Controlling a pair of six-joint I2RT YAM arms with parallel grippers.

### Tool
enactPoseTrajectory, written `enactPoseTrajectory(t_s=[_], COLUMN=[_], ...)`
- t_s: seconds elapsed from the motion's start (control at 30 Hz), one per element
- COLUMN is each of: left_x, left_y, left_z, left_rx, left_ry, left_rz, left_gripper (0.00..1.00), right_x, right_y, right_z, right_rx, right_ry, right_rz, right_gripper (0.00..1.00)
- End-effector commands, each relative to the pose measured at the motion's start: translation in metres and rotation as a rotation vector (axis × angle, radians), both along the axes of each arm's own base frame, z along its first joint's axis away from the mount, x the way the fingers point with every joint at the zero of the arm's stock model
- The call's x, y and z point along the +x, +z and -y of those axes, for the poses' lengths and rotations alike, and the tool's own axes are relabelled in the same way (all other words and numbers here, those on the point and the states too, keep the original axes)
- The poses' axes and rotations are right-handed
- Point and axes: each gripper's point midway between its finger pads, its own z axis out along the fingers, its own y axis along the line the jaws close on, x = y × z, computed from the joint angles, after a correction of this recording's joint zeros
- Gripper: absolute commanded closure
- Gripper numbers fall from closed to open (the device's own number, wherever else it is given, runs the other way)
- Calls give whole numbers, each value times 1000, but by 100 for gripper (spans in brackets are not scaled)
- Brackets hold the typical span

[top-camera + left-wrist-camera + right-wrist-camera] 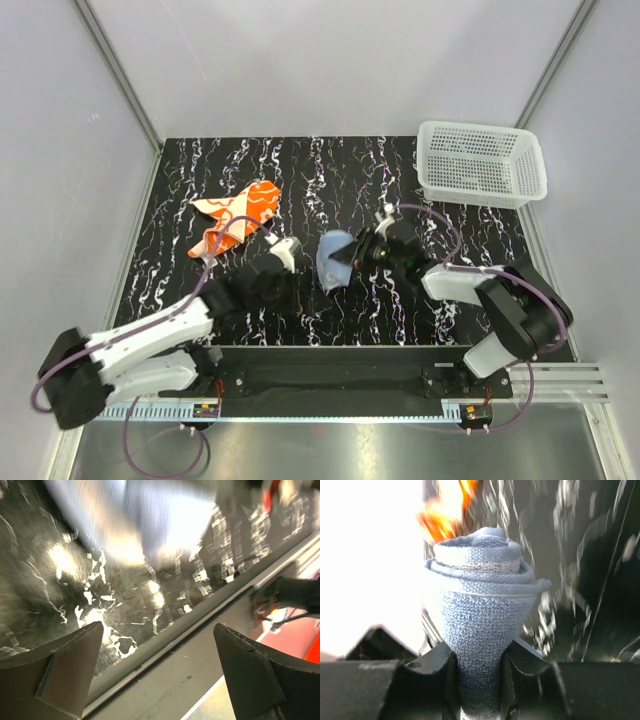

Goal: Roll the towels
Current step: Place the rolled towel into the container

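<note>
The light blue towel (335, 260) is rolled up and lifted near the middle of the table. My right gripper (362, 252) is shut on the roll's narrow end. In the right wrist view the blue roll (480, 625) fans out above my right gripper (479, 680), pinched between both jaws. The orange towel (238, 222) with white swirls lies crumpled at the back left; it shows as an orange blur (445, 510) behind the roll. My left gripper (290, 250) is just left of the blue roll, apart from it. In the left wrist view my left gripper (159, 680) stands wide open with nothing between its fingers.
A white mesh basket (483, 162) stands at the back right corner. The table's black marbled top (400, 180) ends at a metal rail (330, 352) along the near edge. Grey walls enclose the back and sides.
</note>
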Motion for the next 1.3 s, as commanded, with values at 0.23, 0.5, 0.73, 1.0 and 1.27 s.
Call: enactPoseTrajectory(t_s=[0.23, 0.5, 0.73, 1.0, 1.27], left_x=[9, 7, 14, 22, 24], left_y=[86, 108, 118, 105, 105], left_z=[-77, -122, -136, -131, -128], left_rx=[163, 246, 285, 335, 323], left_ry=[128, 211, 242, 225, 216], left_rz=[226, 326, 404, 390, 396], left_gripper=[1, 1, 1, 1, 1], right_x=[111, 198, 265, 321, 339], right_y=[158, 188, 175, 86, -8], right_z=[107, 218, 283, 317, 326], right_rx=[-120, -271, -297, -312, -281], right_ry=[-137, -317, -394, -366, -276], right_rz=[292, 294, 272, 154, 13], right_gripper=[82, 83, 84, 84, 83])
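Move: Off to the far right, the white container that the right hand's held blue rolled towel is bound for has its middle about 33 cm ahead of that hand, 42 cm to its right and 4 cm lower. The rolled towel's middle lies some 5 cm left, 3 cm back and 2 cm below the right hand. The orange towel lies roughly 14 cm ahead, 35 cm left and 8 cm down. From the left hand the container is about 45 cm ahead, 56 cm right and 5 cm lower. Keeping its pinch on the rolled towel, the right hand arcs about 34 cm forward and 33 cm right, rising some 20 cm to clear the container's near rim, then sinking as much into its left part, turning clockwise and dipping its fingers. The empty left hand, still open, rises and backs off to its left, rolling its left side up. ##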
